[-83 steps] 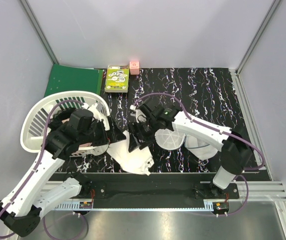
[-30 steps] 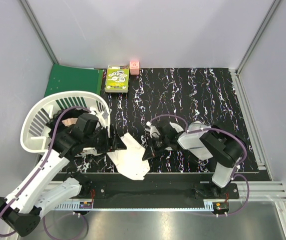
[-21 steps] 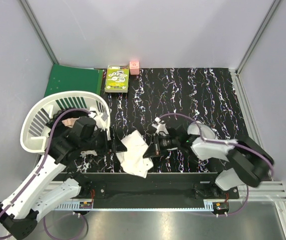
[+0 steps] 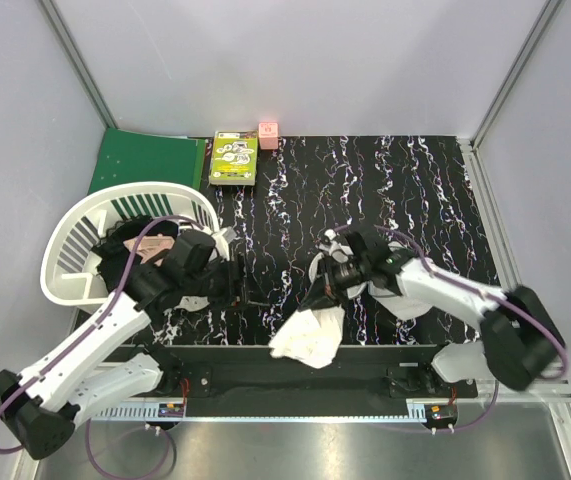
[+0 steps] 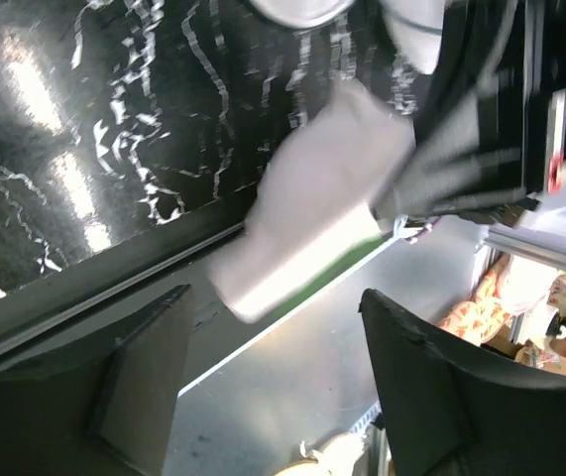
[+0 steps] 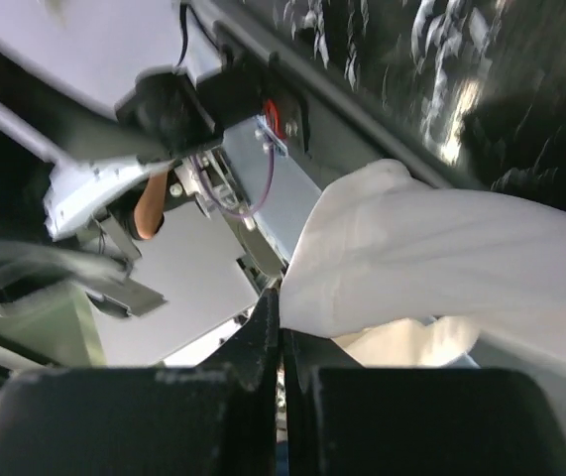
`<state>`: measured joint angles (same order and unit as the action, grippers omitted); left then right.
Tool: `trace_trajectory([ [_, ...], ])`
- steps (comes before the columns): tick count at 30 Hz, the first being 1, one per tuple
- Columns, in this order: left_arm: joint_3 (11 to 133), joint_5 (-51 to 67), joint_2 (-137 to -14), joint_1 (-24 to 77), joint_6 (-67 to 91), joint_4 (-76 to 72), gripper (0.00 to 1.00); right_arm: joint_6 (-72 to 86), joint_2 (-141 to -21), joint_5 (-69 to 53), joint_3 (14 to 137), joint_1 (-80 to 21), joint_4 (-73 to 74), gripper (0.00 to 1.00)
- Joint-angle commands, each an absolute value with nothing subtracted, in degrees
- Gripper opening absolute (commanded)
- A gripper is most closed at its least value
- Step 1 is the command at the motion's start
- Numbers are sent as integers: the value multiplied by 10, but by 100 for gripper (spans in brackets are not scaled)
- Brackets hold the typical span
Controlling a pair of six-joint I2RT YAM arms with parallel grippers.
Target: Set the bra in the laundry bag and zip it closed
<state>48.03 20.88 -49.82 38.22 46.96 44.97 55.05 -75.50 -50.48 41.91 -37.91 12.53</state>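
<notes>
My right gripper is shut on the edge of a white cloth that hangs over the table's front edge. In the right wrist view the closed jaws pinch a corner of that cloth. The laundry bag, white and round, lies on the table, mostly hidden under the right arm. My left gripper stands open and empty left of the cloth. In its wrist view the left gripper is spread wide, with the blurred cloth ahead. A black soft shape in the basket may be the bra.
A white slatted basket stands at the left with a pale pink garment in it. A green folder, a green box and a small pink cube lie along the back. The arms' base rail runs along the front.
The right gripper has drawn the white cloth away from the left gripper, to the right and toward the front edge, where it now hangs. The left gripper stays open.
</notes>
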Motion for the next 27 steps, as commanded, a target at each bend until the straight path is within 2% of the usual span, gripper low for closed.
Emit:
trace_trajectory([
  [1,493,184,-519,385,480,425,68,461,-904,-554,535,-365,135,0],
  [6,500,158,-556,386,477,423,68,417,-1049,-558,658,-359,145,0],
  [12,520,149,-620,399,458,397,63,356,-1085,-551,682,-336,221,1],
  [14,523,142,-649,409,460,375,60,299,-1089,-514,704,-335,269,7],
  [18,522,114,-713,424,478,343,42,227,-1103,-453,734,-334,363,18],
  [19,519,111,-722,427,481,331,40,216,-1106,-438,748,-333,380,18],
  [23,523,106,-773,428,478,291,37,174,-1102,-366,772,-333,442,33],
  [27,533,85,-816,428,467,280,33,170,-1093,-359,784,-333,465,44],
])
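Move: The bra hangs from the right hand's shut fingers, swung back over the front edge of the table. Its middle is about 6 cm behind that hand and 6 cm below it, and from the left hand about 7 cm back, 11 cm right and 9 cm down. The bare table it is taken to lies about 9 cm ahead of the right hand, 3 cm left and 14 cm below; the bag's round lid is 15 cm ahead and 9 cm right, the laundry bag's body 11 cm ahead and 21 cm right. The right hand swings the held bra forward about 10 cm, at first also some 5 cm left, sinking all the while by about 8 cm, then draws back right as its fingers open to nearly half and tip some 20 degrees further down, letting go of the fabric. Meanwhile the left hand comes down some 10 cm, with 5 cm forward and 4 cm right, towards the bra's left part, its fingers steepening and closing from well open to about a third. ##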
